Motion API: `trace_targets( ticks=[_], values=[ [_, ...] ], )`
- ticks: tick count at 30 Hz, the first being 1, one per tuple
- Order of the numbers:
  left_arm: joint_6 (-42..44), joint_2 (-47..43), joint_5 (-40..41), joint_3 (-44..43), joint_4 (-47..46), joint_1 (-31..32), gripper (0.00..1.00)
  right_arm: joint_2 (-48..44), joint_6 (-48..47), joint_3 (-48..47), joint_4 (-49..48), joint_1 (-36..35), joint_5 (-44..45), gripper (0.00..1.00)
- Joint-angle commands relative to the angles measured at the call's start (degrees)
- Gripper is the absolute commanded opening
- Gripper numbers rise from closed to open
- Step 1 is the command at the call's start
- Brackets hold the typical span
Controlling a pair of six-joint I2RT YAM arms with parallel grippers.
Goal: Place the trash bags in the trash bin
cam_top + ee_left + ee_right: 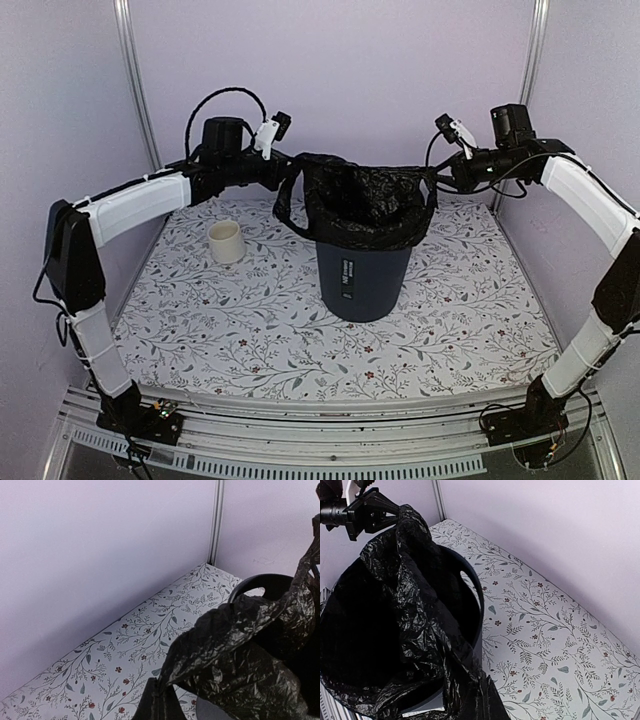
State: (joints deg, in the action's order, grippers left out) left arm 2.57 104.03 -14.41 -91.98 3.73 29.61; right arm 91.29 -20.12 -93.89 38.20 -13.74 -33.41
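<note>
The dark grey trash bin [362, 280] stands upright mid-table. The glossy black trash bag [360, 205] hangs open inside its mouth and is stretched above the rim. My left gripper [290, 176] is shut on the bag's left edge, and my right gripper [440, 180] is shut on its right edge. In the left wrist view the closed fingers [159, 702] pinch crumpled bag film [240, 650], with the bin rim [260, 581] behind. The right wrist view shows the bag [395, 630] filling the bin [479, 597], and the left gripper [367, 512] holding the far edge.
A small cream cup [227, 241] stands left of the bin, below the left forearm. The floral tabletop [250, 330] is walled by pale panels with metal corner posts [135, 80] at the back.
</note>
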Motion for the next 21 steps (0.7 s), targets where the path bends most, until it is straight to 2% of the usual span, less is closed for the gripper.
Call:
trace_targets(
  ticks=[1,9,21],
  values=[
    [-2.3,3.72,-2.11,-5.91,2.13,-1.22,0.0,3.79,2.89,-4.24,-1.67,0.9,2.67,0.02],
    [-3.69,14.48,-6.68,-16.58,7.2,-2.86,0.0,10.14,3.96,-6.9,-1.9,1.54,5.61,0.02],
    [-11.66,20.29,-14.85,-15.69,6.03,-4.37,0.0,12.68,4.92,-1.82,-1.91,2.18,2.19,0.02]
  ],
)
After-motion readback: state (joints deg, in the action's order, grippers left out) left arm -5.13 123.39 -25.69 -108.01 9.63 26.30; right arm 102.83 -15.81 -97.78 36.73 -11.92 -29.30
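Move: Both shut grippers already pinch the black bag's far edge, roughly 35 cm apart, with the near edge draped over the bin. From the left hand, the trash bin's mouth has its middle about 17 cm to the right, 3 cm back and 6 cm lower; the white cup stands some 20 cm left, 8 cm ahead and 27 cm below. From the right hand, the mouth is about 17 cm left, 1 cm ahead and 7 cm below. Still gripping the far edge of the bag, both hands carry it some 5 cm forward over the bin's far rim, then bring it down outside the rim, the left by about 8 cm and the right by 6 cm. The left also drifts slightly right; its fingers tip down about 15 degrees, the right's less. Both stay shut. ##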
